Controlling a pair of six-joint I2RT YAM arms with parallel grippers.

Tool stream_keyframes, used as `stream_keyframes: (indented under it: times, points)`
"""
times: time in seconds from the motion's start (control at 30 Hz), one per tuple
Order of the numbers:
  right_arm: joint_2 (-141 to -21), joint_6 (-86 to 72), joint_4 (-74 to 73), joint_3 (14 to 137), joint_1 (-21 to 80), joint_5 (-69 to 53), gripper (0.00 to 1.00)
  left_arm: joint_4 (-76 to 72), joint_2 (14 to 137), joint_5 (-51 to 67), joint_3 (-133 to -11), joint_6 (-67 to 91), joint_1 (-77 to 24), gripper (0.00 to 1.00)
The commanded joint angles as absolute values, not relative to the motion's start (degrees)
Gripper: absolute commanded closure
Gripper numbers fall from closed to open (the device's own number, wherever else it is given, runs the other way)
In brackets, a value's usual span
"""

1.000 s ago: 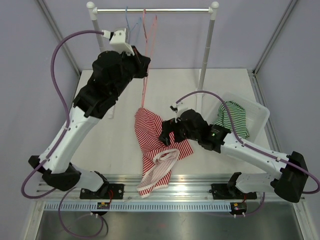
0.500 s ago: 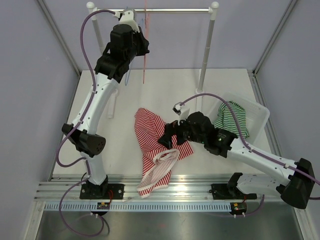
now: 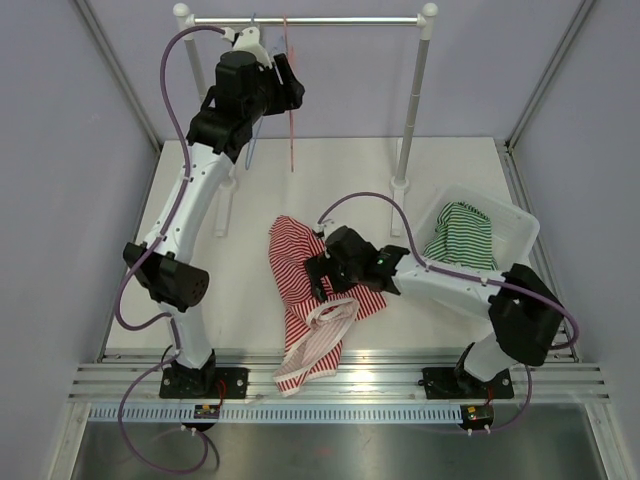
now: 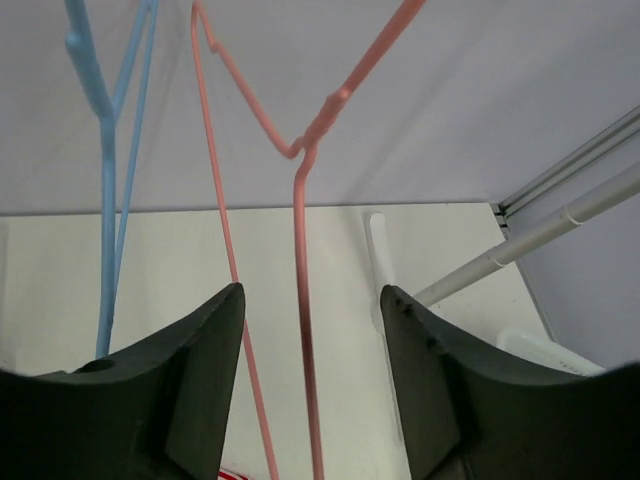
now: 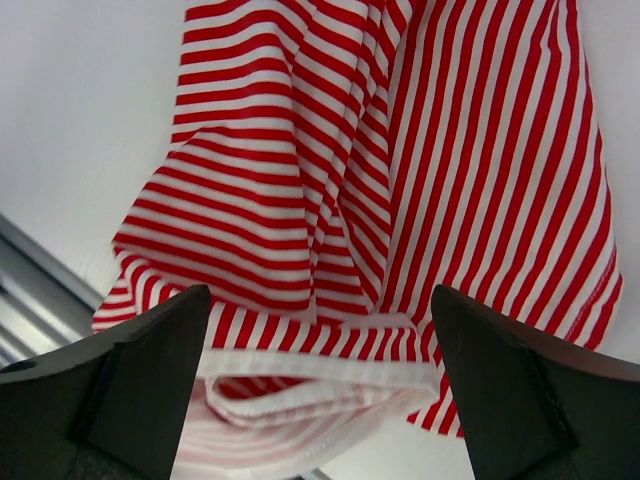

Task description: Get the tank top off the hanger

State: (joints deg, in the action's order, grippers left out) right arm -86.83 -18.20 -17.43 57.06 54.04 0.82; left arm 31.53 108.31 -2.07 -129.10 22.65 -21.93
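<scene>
The red-and-white striped tank top (image 3: 298, 262) lies crumpled on the table, off the hanger. Its striped fabric (image 5: 330, 350) fills most of the right wrist view. My right gripper (image 3: 316, 281) hovers low over it, open, with the fabric below and between the fingers (image 5: 160, 380). The pink hanger (image 3: 290, 120) hangs bare from the rail (image 3: 340, 20). My left gripper (image 3: 288, 92) is up at the rail, open. The hanger's wires (image 4: 300, 300) pass between its fingers (image 4: 200, 370) without being pinched.
A blue hanger (image 4: 108, 200) hangs just left of the pink one. The rack's right post (image 3: 412, 110) stands behind the right arm. A white bin (image 3: 518, 228) at the right holds a green-striped garment (image 3: 462, 236). The tank top's lower end (image 3: 300, 368) drapes onto the front metal rails.
My left arm brought the pink hanger down to the rail, then its gripper opened and let go. The right gripper came down toward the tank top.
</scene>
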Motion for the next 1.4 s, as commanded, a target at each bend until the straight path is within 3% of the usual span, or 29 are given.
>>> stream_keyframes:
  times: [0.0,0.07,0.13,0.17,0.33,0.37,0.4,0.43,0.47,0.53,0.57,0.87,1.17,1.37]
  points:
    - [-93.2,-16.1,-20.1,62.8,54.9,4.7,0.00,28.6,102.1,1.2,-127.8,23.0,-22.0,0.34]
    - [-98.0,-15.8,-20.3,65.0,55.3,5.2,0.01,28.8,99.3,1.8,-127.4,23.0,-22.0,0.29]
    - [-102.5,-15.2,-20.4,67.2,55.5,6.0,0.01,29.7,97.2,2.3,-126.2,23.0,-22.0,0.14]
    - [-104.0,-14.9,-20.6,68.0,55.6,5.9,0.00,30.1,94.7,3.0,-125.7,23.1,-22.0,0.01]
    - [-113.8,-15.4,-22.8,72.3,55.8,8.1,0.00,34.2,86.2,2.8,-119.8,23.0,-22.1,0.01]
    - [-114.5,-15.5,-23.2,72.5,55.8,8.1,0.06,34.7,84.3,1.8,-118.1,22.7,-22.1,0.01]
    - [-115.0,-15.8,-23.1,72.2,55.9,8.3,0.14,34.7,79.4,1.1,-115.8,22.6,-22.1,0.01]
    - [-115.1,-16.0,-23.0,72.0,55.8,8.6,0.35,34.4,77.0,0.5,-112.7,22.5,-22.1,0.01]
    - [-114.9,-16.3,-22.7,71.7,55.8,9.4,0.64,34.0,73.8,0.2,-106.9,22.4,-22.0,0.01]
    - [-113.2,-17.1,-21.9,71.0,55.8,10.1,0.95,32.3,65.4,-2.3,-100.1,22.3,-22.1,0.01]
    - [-112.2,-17.4,-21.7,70.9,55.9,10.5,1.00,32.0,62.7,-3.7,-94.0,22.3,-22.1,0.01]
    - [-91.9,-18.7,-24.7,71.1,53.4,20.6,1.00,36.8,41.2,-11.9,-73.8,21.2,-22.1,0.01]
    - [-74.5,-16.4,-34.0,79.1,46.4,35.5,1.00,38.2,33.0,-17.8,-60.4,18.2,-22.0,0.01]
    - [-66.6,-13.3,-39.7,83.0,34.8,44.3,1.00,36.6,29.7,-20.1,-53.6,17.8,-22.0,0.01]
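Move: Right beneath the right hand, about 9 cm down, the middle of the heaped red-striped tank top lies some 2 cm ahead and 1 cm left. The crate stands roughly 34 cm to this hand's right and 15 cm farther out, its middle 7 cm lower; the green tank top lies inside, about 32 cm right and 16 cm ahead. From the left hand, up at the rail, the red tank top is some 26 cm back, 3 cm right and 41 cm down. Sinking on another 8 cm and about 5 cm forward-left, the open right hand comes down on the red-striped tank top, shuts its fingers on the cloth, then lifts it steeply by some 30 cm, swinging about 20 cm right towards the crate while turning clockwise and tipping its fingertips up. The left hand opens fully clear of the pink hanger and backs off nearly 30 cm, leftward too, rising before it sinks. ##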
